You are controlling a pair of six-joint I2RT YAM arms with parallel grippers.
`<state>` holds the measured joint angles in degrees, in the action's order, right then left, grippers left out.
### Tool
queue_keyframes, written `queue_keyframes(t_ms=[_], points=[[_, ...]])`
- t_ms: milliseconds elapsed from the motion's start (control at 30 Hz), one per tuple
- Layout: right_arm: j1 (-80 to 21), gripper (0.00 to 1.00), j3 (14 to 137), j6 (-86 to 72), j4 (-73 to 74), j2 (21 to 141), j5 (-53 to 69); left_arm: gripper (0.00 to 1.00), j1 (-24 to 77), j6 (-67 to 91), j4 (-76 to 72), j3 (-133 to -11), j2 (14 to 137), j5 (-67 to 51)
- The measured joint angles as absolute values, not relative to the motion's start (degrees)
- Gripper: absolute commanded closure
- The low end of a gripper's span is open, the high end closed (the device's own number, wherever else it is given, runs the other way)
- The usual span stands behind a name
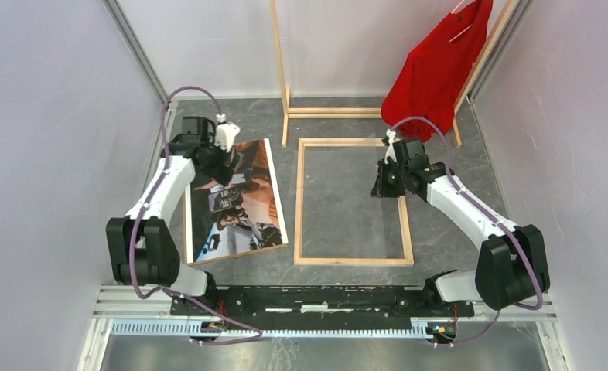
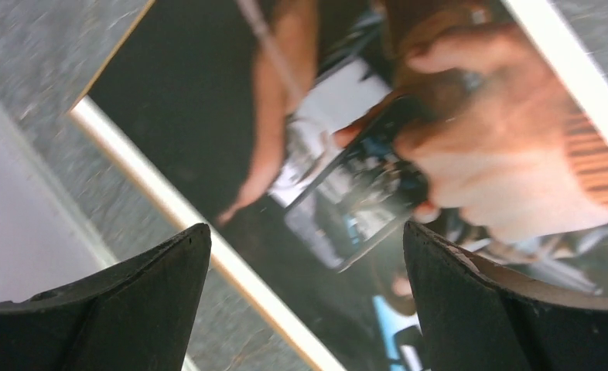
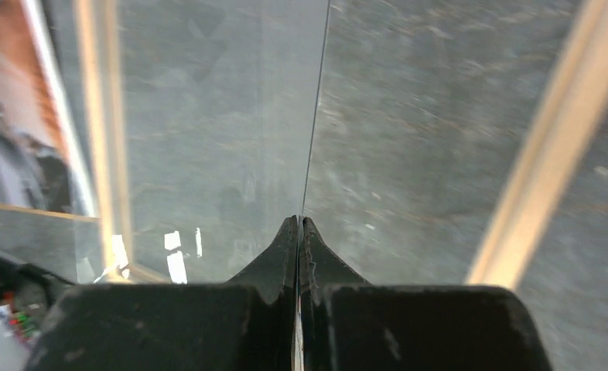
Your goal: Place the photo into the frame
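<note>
The photo [image 1: 239, 201] lies face up on the grey table, left of the frame, turned slightly askew. My left gripper [image 1: 222, 166] hovers over the photo's far left part, open; in the left wrist view its fingertips [image 2: 154, 294] stand wide apart above the photo [image 2: 347, 154] with nothing between them. The frame [image 1: 353, 261] lies flat at centre, light wood side up. My right gripper [image 1: 384, 185] is over the frame's right half. It is shut on the edge of a thin clear sheet [image 3: 315, 116], which spreads out broad to the left from the right gripper [image 3: 299, 224] over the frame.
A tall wooden rack [image 1: 336, 113] stands at the back of the table, just beyond the frame. A red shirt [image 1: 436, 66] hangs from it at the back right, close to my right arm. Pale walls close in on both sides.
</note>
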<state>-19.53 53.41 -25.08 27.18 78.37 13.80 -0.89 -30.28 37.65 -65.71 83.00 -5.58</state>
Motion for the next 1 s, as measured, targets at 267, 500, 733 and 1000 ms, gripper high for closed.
queue_keyframes(t_ms=[267,500,733,1000], points=[[-17.5,1.00,56.9,-18.0,38.1,77.6,3.4,0.00,11.8,-24.1,37.8,-67.7,88.3,-6.1],[-15.9,1.00,59.5,-16.0,38.5,79.7,2.5,0.00,20.3,-20.6,37.3,-67.9,88.9,-6.1],[-13.9,1.00,58.3,-14.4,35.1,78.7,7.6,0.00,24.0,-18.2,36.6,-67.9,91.2,-6.1],[-11.0,1.00,52.8,-14.1,27.9,71.6,19.3,0.00,24.3,-16.0,34.5,-67.9,94.8,-6.1]])
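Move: The clear sheet hangs by its right edge from my right fingers; the frame it is for lies about 10 cm below, its middle some 3 cm ahead and 5 to the left, its right bar about 9 cm to the right. From my empty left hand, the sheet's left edge is roughly 15 cm right, level with it ahead, and 8 cm lower. The photo lies right under that hand, about 12 down; the frame's middle is some 36 cm right. I sweep my wide-open left hand about 17 cm to the right, off the photo towards the sheet's left edge, turning some 15 degrees clockwise and sinking about 5 cm, mostly late. My right hand keeps its pinch on the sheet and draws it about 6 cm right over the frame with its left side rolling down, then rolls back while easing 2 cm left and rising 3. ##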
